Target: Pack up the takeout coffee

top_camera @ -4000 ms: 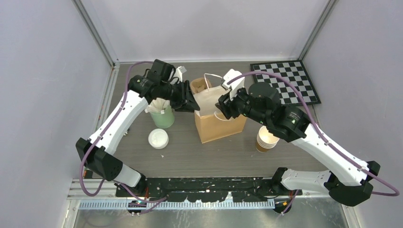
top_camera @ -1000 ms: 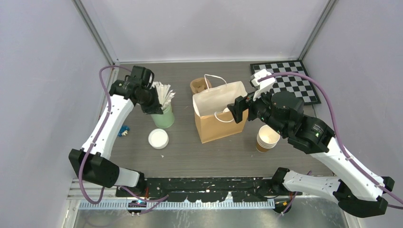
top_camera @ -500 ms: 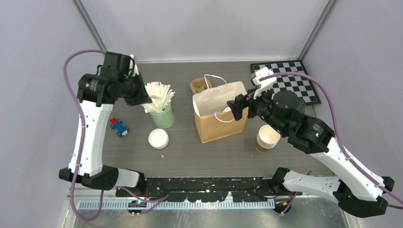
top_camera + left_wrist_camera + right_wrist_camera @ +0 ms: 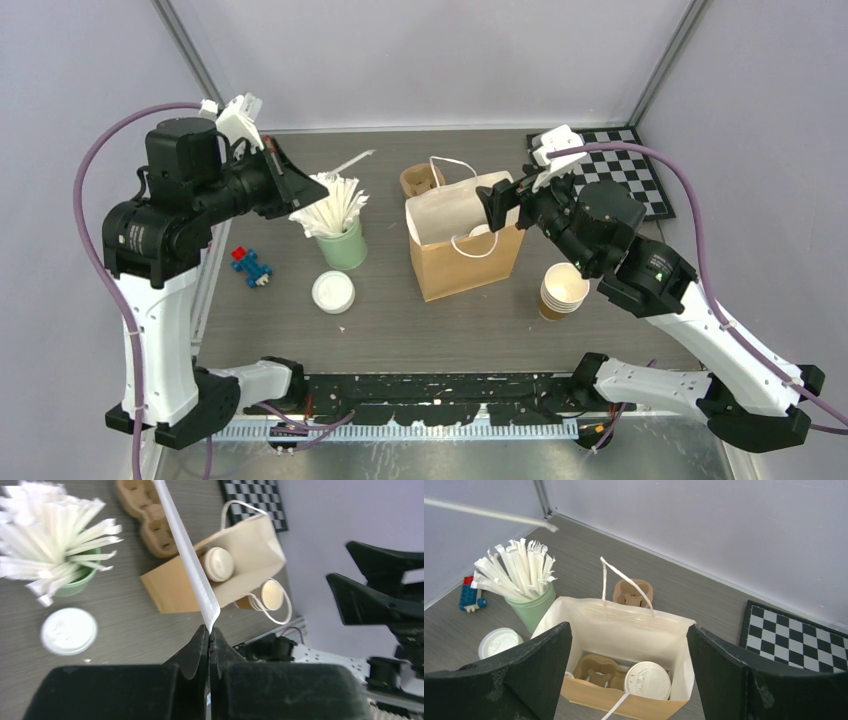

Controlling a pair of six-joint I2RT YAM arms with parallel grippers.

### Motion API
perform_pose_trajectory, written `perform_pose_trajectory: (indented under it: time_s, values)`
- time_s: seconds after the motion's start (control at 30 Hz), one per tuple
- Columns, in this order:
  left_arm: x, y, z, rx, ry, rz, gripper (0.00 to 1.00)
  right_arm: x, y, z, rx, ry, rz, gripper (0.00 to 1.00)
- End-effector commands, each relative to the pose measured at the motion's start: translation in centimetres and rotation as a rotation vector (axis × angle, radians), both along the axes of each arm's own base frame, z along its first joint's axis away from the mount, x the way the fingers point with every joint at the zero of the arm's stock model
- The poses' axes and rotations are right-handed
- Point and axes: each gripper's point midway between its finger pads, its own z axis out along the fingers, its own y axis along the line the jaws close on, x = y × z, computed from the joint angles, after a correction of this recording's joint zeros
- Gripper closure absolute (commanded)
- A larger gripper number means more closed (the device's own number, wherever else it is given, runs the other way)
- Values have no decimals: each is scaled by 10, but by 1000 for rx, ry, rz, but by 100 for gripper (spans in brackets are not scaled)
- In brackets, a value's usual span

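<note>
The takeout coffee [image 4: 647, 680] stands inside the open brown paper bag [image 4: 624, 630], its white lid [image 4: 217, 564] facing up beside a cardboard carrier [image 4: 596, 670]. My left gripper [image 4: 209, 630] is shut on the end of a paper-wrapped straw [image 4: 190, 555], held high over the table's left side [image 4: 297, 186]. The straw [image 4: 352, 158] points toward the bag [image 4: 465, 265]. My right gripper [image 4: 628, 627] hangs open above the bag's right rim [image 4: 505, 205] with nothing between its fingers. From the top view the coffee is mostly hidden.
A green cup of wrapped straws [image 4: 343, 245] stands left of the bag, with a loose white lid [image 4: 333, 292] in front and a small toy [image 4: 250, 268] to the left. There is a spare carrier [image 4: 420, 180] behind the bag, stacked cups [image 4: 563, 290] to its right, and a checkerboard [image 4: 600, 170] at the back right.
My left arm has lifted up and back to the left, drawing one straw out of the green cup. The right gripper shifted slightly higher over the bag, still open.
</note>
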Motion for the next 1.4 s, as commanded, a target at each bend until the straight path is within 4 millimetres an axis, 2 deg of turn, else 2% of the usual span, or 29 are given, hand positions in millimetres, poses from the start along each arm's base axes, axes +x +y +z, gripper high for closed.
perform_pose_trajectory:
  time_s: [0.0,0.27,0.47,0.6,0.73,0.87,1.03,1.37]
  values:
    - [-6,-45,36,-217,-100,-228,100,7,-16,25,19,-52,-91,11]
    - [-13,-94,38,-307,-76,-469,100,10,-28,21,39,-42,-156,11]
    - [-11,-128,32,-330,-74,-565,100,5,-30,17,49,-22,-149,11]
    - [-7,-142,27,-324,-84,-594,100,3,-36,16,52,-24,-162,11]
    - [0,-157,11,-342,-56,-640,100,0,-44,16,57,-25,-185,11]
    - [3,-175,-20,-339,21,-682,100,-5,-50,17,58,-25,-185,11]
    - [7,-177,-45,-283,75,-672,100,-8,-60,18,62,-24,-209,12]
    - [1,-159,-69,-164,91,-646,100,-10,-63,12,73,-4,-216,12]
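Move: The left hand holds a straw, with the paper bag it goes to about 23 cm to its right and 5 cm ahead; the bag's middle is some 32 cm lower. The straw cup is about 6 cm ahead and 2 cm left of this hand, the white lid about 4 cm left and 1 cm back, and the cup holder some 19 cm ahead and 18 cm right, all low on the table. From the right hand the bag lies almost straight below, about 2 cm ahead and 30 cm down. Keeping its pinch on the straw, the left hand sweeps about 17 cm to the right towards the bag while its wrist swings some 35 degrees clockwise and rolls left side down, then sinks about 7 cm towards the bag's mouth. The open, empty right hand backs off roughly 6 cm to the right, turning slightly clockwise, its fingers staying wide and touching nothing. ##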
